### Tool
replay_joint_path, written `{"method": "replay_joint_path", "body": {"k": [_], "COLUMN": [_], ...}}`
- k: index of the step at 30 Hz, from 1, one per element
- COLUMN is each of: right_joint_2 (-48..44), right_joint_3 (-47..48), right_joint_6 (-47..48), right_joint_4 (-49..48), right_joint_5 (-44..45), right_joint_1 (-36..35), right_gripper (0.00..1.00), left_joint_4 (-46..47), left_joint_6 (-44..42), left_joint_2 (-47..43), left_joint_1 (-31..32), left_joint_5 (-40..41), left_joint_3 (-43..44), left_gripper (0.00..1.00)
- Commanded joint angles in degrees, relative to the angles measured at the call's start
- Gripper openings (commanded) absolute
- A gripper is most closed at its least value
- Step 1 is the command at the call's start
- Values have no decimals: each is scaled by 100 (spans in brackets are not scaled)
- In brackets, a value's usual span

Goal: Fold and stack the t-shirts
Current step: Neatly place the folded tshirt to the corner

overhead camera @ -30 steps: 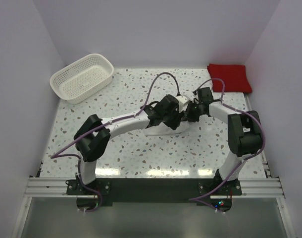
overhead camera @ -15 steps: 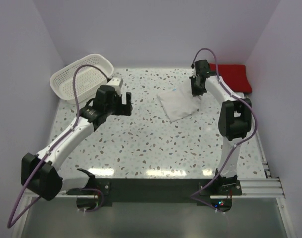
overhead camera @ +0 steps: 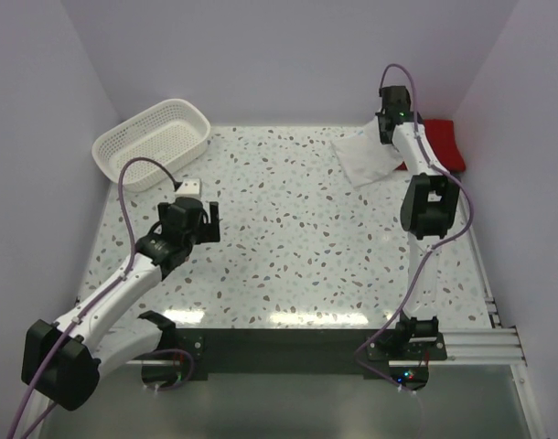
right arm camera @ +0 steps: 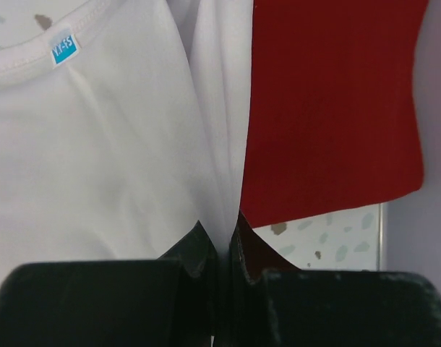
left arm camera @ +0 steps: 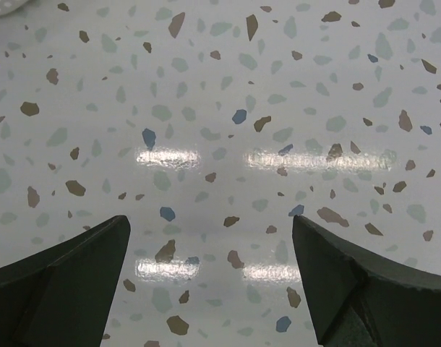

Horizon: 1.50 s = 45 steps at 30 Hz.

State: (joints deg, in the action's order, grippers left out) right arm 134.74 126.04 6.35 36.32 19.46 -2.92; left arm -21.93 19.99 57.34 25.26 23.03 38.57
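Note:
The white t-shirt (overhead camera: 366,157) is folded and hangs at the back right, its right edge lapping the folded red t-shirt (overhead camera: 441,144) in the back right corner. My right gripper (overhead camera: 390,128) is shut on the white shirt's edge. In the right wrist view the pinched white t-shirt (right arm camera: 112,144) fills the left, the red t-shirt (right arm camera: 336,101) lies to the right, and the right gripper (right arm camera: 224,233) has its jaws pressed together on the cloth. My left gripper (overhead camera: 192,222) is open above bare table at the left. The left gripper (left arm camera: 210,231) has nothing between its fingers.
A white lattice basket (overhead camera: 152,143) stands at the back left corner. The speckled table (overhead camera: 288,247) is walled in at the back and both sides. The right arm's elbow (overhead camera: 427,205) stands near the right wall.
My right gripper carried the folded white shirt from the table's middle to the back right, against the red shirt. My left gripper opened, let go and pulled back to the left.

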Motion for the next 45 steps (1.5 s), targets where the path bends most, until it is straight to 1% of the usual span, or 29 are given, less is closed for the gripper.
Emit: {"method": "replay_joint_path", "body": {"k": [1, 5, 9, 11, 17, 22, 29, 34, 36, 37, 40, 41, 43, 44, 45], "right_joint_2": [44, -44, -18, -26, 175, 272, 641, 861, 931, 966, 993, 993, 923, 862, 800], "right_joint_3": [439, 413, 676, 729, 949, 827, 791, 598, 554, 562, 571, 571, 571, 562, 493], "right_joint_6": [507, 929, 991, 947, 1026, 1087, 1606, 1790, 1843, 1870, 1923, 1923, 1827, 1756, 1686], "right_joint_4": [-616, -1248, -1443, -1565, -1706, -1978, -2646, -3007, -3200, -3236, -3464, -3543, -3517, -3430, -3386], "right_joint_5": [786, 1077, 1147, 1147, 1095, 1086, 1630, 2236, 2438, 2465, 2781, 2843, 2966, 2984, 2984], "right_joint_1": [81, 212, 283, 537, 827, 995, 1030, 1039, 1039, 1030, 1039, 1039, 1039, 1030, 1013], "right_gripper": [0, 0, 0, 0, 0, 0, 0, 2, 8, 10, 21, 33, 49, 66, 72], "left_joint_4": [260, 277, 295, 304, 295, 295, 295, 286, 286, 286, 286, 286, 286, 286, 286], "left_joint_6": [58, 23, -4, -12, -21, -30, -39, -48, -48, -48, -48, -48, -48, -48, -48], "left_joint_2": [75, 172, 260, 295, 383, 409, 497, 568, 576, 594, 611, 612, 611, 603, 594], "left_joint_1": [-12, -12, -12, -12, -12, -12, -12, -3, -12, -12, -12, -12, -12, -12, -12], "left_joint_5": [518, 527, 484, 457, 431, 422, 378, 378, 378, 378, 360, 352, 352, 343, 334], "left_joint_3": [116, 107, 116, 116, 125, 125, 134, 151, 142, 151, 160, 160, 169, 169, 169], "left_gripper": [99, 99, 99, 99, 98, 98, 98, 98, 98, 98, 98, 98, 98, 98, 98]}}
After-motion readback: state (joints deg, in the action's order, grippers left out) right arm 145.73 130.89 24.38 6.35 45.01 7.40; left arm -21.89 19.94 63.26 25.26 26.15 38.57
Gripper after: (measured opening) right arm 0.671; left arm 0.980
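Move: Ahead of and below the right hand hangs nothing but red and white cloth: the folded red t-shirt's middle lies about 13 cm to its right, level with it fore and aft, some 12 cm lower. The held white t-shirt trails to the hand's left, its middle about 10 cm left, 3 cm back and 8 cm down; the right wall is roughly 24 cm right. From the left hand the red t-shirt is some 32 cm ahead and 80 cm right, 12 cm lower. Carrying the pinched white t-shirt over the red one, the right hand sweeps nearly 20 cm to the right, arching up about 8 cm midway and sinking again as it nears the right wall, while the wrist rolls right side down and turns some 25 degrees clockwise. Near the end the fingers open and let go, with a slight rise. The empty left hand, still wide open, sinks a couple of centimetres. ##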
